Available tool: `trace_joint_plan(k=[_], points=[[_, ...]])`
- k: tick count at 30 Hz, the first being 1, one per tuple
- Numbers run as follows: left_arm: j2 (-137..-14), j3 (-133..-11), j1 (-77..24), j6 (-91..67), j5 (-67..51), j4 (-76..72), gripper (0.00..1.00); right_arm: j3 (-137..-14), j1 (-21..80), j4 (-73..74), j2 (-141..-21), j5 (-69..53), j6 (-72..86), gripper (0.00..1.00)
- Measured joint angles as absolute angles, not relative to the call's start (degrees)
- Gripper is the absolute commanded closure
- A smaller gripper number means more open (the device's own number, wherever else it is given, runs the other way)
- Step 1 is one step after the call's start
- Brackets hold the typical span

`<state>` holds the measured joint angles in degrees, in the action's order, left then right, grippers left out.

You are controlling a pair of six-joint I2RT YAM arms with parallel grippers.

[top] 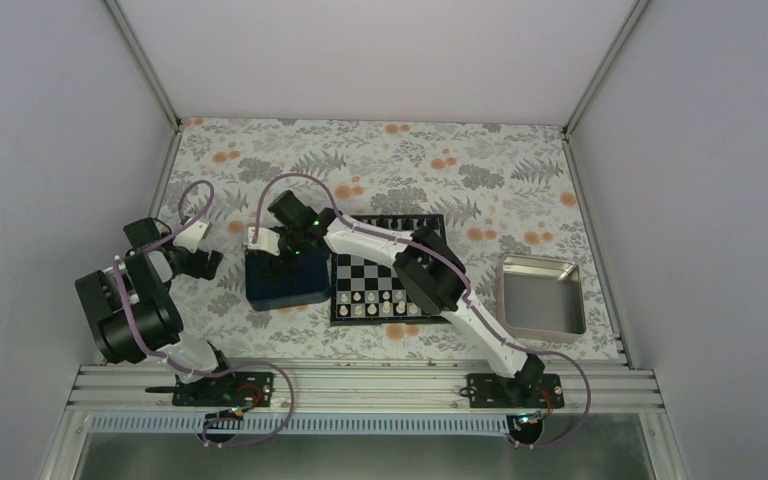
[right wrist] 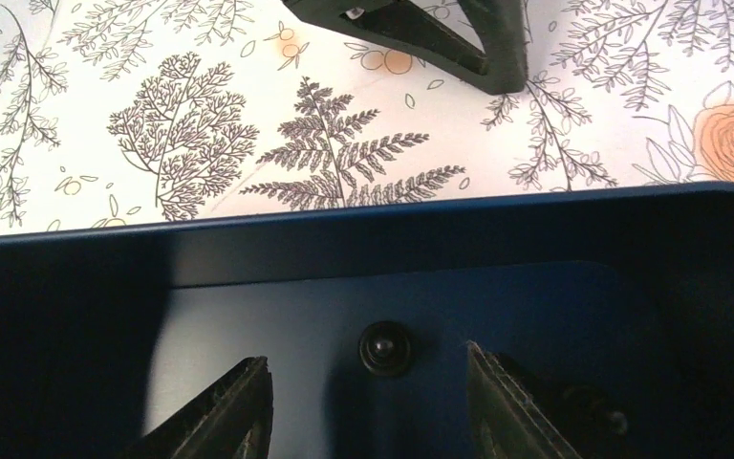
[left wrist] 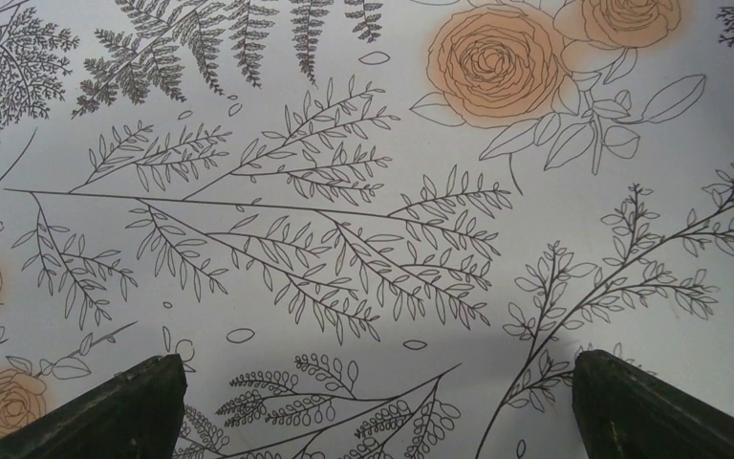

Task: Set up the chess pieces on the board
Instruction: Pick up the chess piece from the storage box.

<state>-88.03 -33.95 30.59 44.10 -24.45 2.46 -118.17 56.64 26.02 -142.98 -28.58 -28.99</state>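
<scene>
The board [top: 360, 272] lies mid-table, with black chess pieces [top: 390, 221] lined along its far edge and white ones along the near rows. My right arm reaches left across it to the dark blue tray [top: 285, 290]. In the right wrist view one black chess piece [right wrist: 385, 347], seen from above, stands on the tray floor [right wrist: 554, 306]. My right gripper [right wrist: 365, 356] hangs open over it, a finger on either side, neither touching. My left gripper [left wrist: 375, 359] is wide open above bare tablecloth, left of the tray, holding nothing.
A silver metal tray [top: 542, 296] sits at the right of the board. Dim dark shapes [right wrist: 597, 413] lie in the blue tray's shadowed right corner. The left gripper's fingers [right wrist: 420, 33] show just beyond the tray's far wall. Floral cloth covers the table.
</scene>
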Motion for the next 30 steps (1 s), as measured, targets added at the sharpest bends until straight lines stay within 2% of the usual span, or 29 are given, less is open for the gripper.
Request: trace_joint_plan(k=[12, 17, 19, 24, 30], points=[[-88.44, -33.98, 30.63, 44.01, -25.12, 1.98, 0.00, -119.37, 56.93, 23.55, -144.79, -29.36, -29.47, 0.48], [-88.49, -34.00, 30.63, 43.99, -25.45, 1.98, 0.00, -120.53, 56.93, 23.07, -146.74, -29.78, -29.50, 0.52], [-88.51, -34.00, 30.63, 43.99, -25.52, 1.98, 0.00, -120.53, 56.95, 23.09, -147.33, -29.93, -29.50, 0.57], [-88.66, -34.00, 30.63, 44.01, -25.76, 1.98, 0.00, -120.62, 56.95, 22.87, -147.61, -30.00, -29.91, 0.77], [-88.77, -34.06, 30.63, 44.01, -25.96, 2.00, 0.00, -120.60, 56.97, 22.59, -147.61, -30.39, -29.82, 0.92]])
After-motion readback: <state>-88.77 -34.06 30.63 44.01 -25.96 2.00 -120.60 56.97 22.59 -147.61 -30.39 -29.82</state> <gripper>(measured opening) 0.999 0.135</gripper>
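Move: The black chess piece stands on the storage box floor, almost between the right hand's open fingers: about 1 cm left, level fore and aft, and some 3 cm below. A second dark piece lies about 6 cm ahead and 1 cm right, also 3 cm lower. The box's left wall is about 6 cm left, level fore and aft, 1 cm lower. From the idle left hand the first piece is roughly 14 cm right, level fore and aft and in height. Down into the storage box by a bit over 2 cm, easing about 1.5 cm left on the way, the right hand brings its half-open fingers around the black chess piece, holding its slant. It then stops there while the fingers close from about half open to nearly shut, pinching the piece by the end. ##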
